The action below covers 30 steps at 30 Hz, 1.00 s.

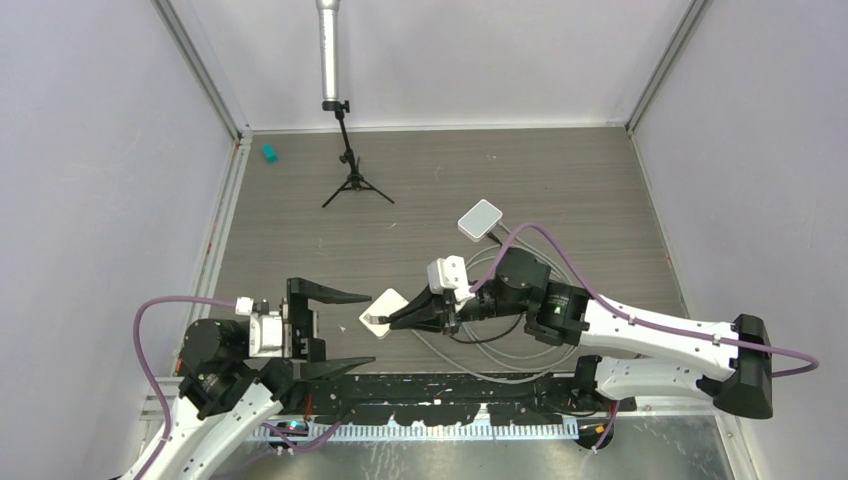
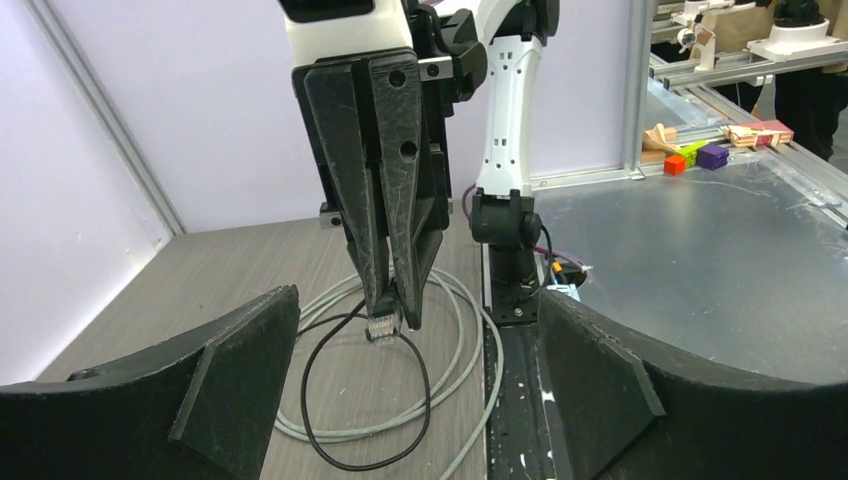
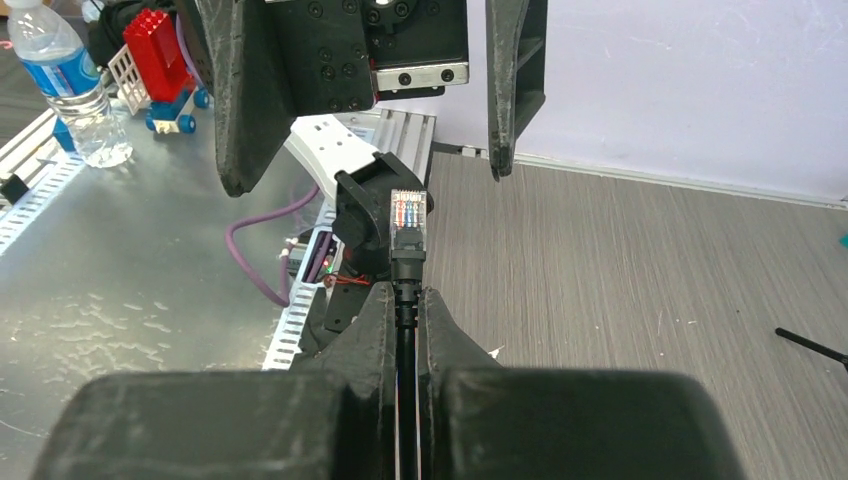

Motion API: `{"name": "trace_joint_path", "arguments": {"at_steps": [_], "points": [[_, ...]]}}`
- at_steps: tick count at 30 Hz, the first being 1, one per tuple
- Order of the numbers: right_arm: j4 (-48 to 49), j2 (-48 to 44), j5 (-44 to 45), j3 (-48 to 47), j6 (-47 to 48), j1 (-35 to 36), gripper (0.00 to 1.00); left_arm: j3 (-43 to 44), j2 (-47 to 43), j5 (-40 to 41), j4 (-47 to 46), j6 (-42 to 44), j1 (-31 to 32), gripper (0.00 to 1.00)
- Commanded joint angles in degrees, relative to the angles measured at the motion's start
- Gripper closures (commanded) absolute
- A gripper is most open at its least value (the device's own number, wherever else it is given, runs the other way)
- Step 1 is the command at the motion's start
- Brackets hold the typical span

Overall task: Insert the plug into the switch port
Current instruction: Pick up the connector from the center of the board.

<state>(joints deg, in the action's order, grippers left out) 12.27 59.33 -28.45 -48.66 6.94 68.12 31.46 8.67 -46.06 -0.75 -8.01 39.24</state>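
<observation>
The clear plug (image 3: pixel 408 215) on a black cable (image 2: pixel 330 400) sticks out of my right gripper (image 3: pixel 403 295), which is shut on its black boot. In the top view the right gripper (image 1: pixel 392 320) holds the plug (image 1: pixel 375 321) over a small white square box (image 1: pixel 390 303). A second white box (image 1: pixel 480 220) lies farther back. No port shows on either, so I cannot tell which is the switch. My left gripper (image 1: pixel 372 329) faces the plug with its jaws wide open and nothing between them. The left wrist view shows the plug (image 2: pixel 383 326) held above the table in my right gripper's fingers (image 2: pixel 250 360).
A grey cable (image 1: pixel 520 345) lies coiled under the right arm. A small black tripod (image 1: pixel 352 180) stands at the back, below a metal pole (image 1: pixel 328 50). A teal object (image 1: pixel 269 152) sits at the far left edge. Walls enclose the table on three sides.
</observation>
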Motion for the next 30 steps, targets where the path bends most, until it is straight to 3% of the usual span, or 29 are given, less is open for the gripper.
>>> {"name": "trace_joint_path", "arguments": {"at_steps": [1, 21, 24, 28, 30], "points": [[5.5, 0.9, -0.7, -3.2, -2.0, 0.4, 1.0, -0.2, 2.0, -1.8, -3.3, 0.9, -0.2, 0.09], [7.3, 2.4, 3.4, -4.1, -2.0, 0.9, 1.0, -2.7, 3.3, -0.8, -6.9, -2.6, -0.2, 0.1], [4.8, 0.5, 8.3, -2.7, -0.3, 0.8, 1.0, -2.8, 3.0, 6.2, -3.4, -7.8, -0.2, 0.09], [1.5, -6.8, 22.5, 2.9, 1.4, 0.9, 1.0, -0.7, 2.8, 28.2, 12.3, -18.9, -0.2, 0.13], [-1.7, -9.6, 27.5, 5.3, 1.9, 0.9, 1.0, 2.4, 5.3, 34.2, 18.9, -21.1, -0.2, 0.13]]}}
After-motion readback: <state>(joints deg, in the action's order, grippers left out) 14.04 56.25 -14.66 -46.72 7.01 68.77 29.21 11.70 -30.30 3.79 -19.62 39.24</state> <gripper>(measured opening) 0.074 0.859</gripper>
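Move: The near white box lies on the table about 10 cm ahead of the left hand, 1 cm to its right and some 32 cm below. From the same hand, the plug, already in the right fingers, sits about 3 cm to the right, 1 cm ahead and 2 cm lower. From the right hand, the near box is about 9 cm ahead, 2 cm left and 30 cm down; the far white box is some 29 cm ahead, 18 cm right, equally low. Bring the open left gripper about 5 cm forward and 3 cm down towards the near white box, creeping at first and then quickly, while tipping its fingers down some 20 degrees. With the right hand keep the plug pinched, raise it slightly, then go about 3 cm forward and a little to the right, swinging the fingers clockwise. ##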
